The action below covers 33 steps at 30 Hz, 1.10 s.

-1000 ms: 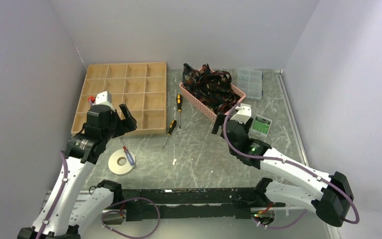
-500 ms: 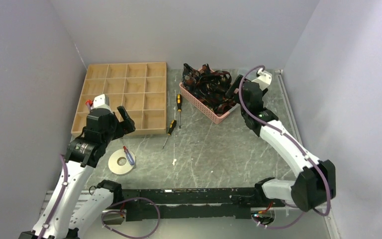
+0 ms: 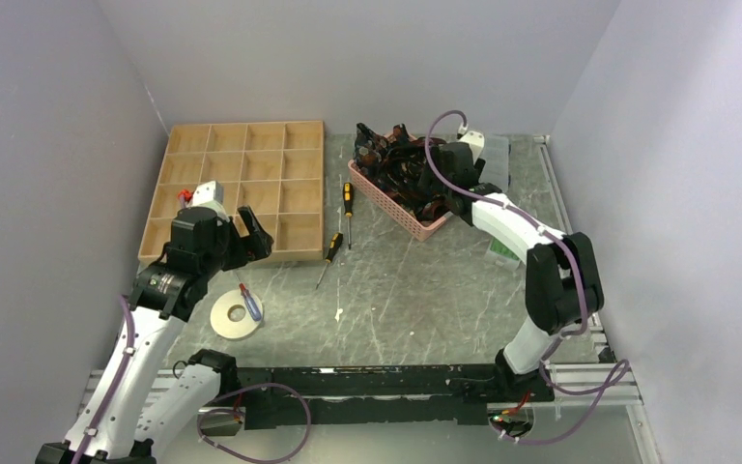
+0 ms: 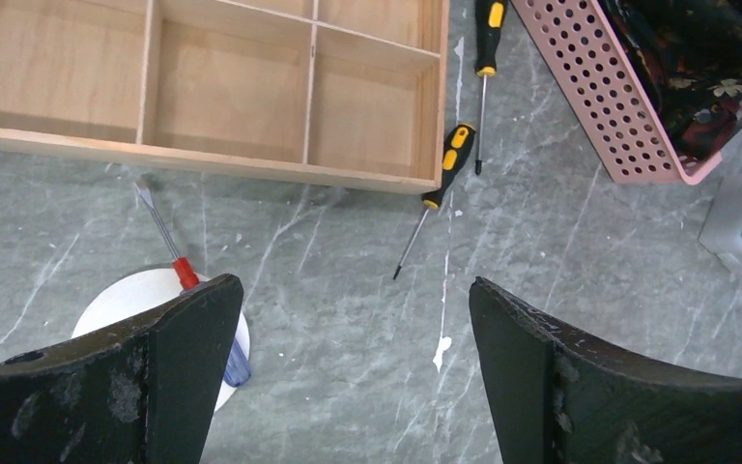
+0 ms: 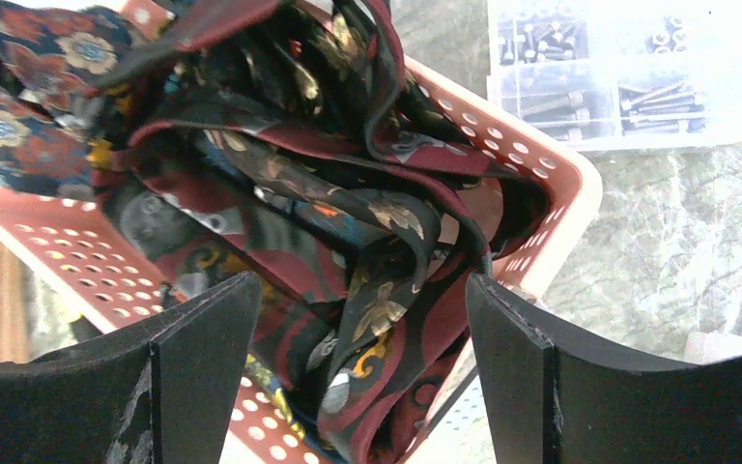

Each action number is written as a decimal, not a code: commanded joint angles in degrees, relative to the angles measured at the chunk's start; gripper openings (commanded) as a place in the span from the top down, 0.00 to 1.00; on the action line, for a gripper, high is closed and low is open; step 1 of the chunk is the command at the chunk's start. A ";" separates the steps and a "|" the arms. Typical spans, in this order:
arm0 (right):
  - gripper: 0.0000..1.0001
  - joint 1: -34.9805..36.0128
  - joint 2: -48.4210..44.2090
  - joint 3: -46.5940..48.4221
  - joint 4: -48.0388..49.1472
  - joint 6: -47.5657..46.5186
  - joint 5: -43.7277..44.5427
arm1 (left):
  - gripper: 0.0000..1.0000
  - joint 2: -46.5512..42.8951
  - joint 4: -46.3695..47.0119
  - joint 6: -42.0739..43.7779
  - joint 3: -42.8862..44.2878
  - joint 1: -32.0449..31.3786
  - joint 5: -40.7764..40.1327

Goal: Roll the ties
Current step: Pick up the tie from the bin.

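The ties are a tangled heap of dark fabric with red and gold patterns, piled in a pink perforated basket at the back of the table. My right gripper reaches down over the basket's right end. In the right wrist view the right gripper is open, its fingers astride a fold of the ties by the basket's corner, with the pads apart from the fabric. My left gripper hovers open over bare table near the wooden tray, nothing between its fingers.
A wooden compartment tray stands at the back left. Two yellow-handled screwdrivers lie beside it. A white tape roll with a small red-and-blue screwdriver sits front left. A clear parts box stands to the right of the basket.
My right arm has swung from mid-table to the back and dropped over the basket, its jaws narrowing a little. The left gripper has shifted slightly to the right.
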 commanded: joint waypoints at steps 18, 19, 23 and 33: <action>1.00 0.29 9.74 12.80 -5.84 -5.47 5.01 | 0.07 1.29 2.28 1.32 0.48 0.37 3.48; 1.00 0.35 8.03 12.62 -5.27 -5.64 5.40 | 0.07 1.33 2.24 1.32 0.49 0.33 3.41; 1.00 1.00 -0.04 14.30 -3.80 -6.72 5.31 | 0.07 0.94 2.26 1.24 0.49 0.36 3.06; 1.00 8.97 -20.37 24.42 -12.52 -11.94 2.52 | 0.07 -3.32 4.21 0.76 0.15 0.29 0.93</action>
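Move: The bit of floral tie to be gripped lies in the pink bin nearly under the right hand: some 3 cm ahead, level sideways and about 6 cm down. From that hand the bin's middle is roughly 3 cm ahead and 8 cm left, the clear screw box 9 cm ahead and 9 cm right, and the green-labelled box 12 cm back and 14 cm right. From the left hand the tie is about 25 cm ahead, 45 cm right and 12 cm down. The right hand sinks about 6 cm into the near right part of the bin, edging a little forward and tipping slightly more downward, while its wide-open fingers shut and pinch a fold of the floral tie. Keeping them shut, it lifts slowly at first and then fast, some 30 cm up out of the bin, swinging the fingertips up by more than 30 degrees and drawing back about 5 cm near the end. ##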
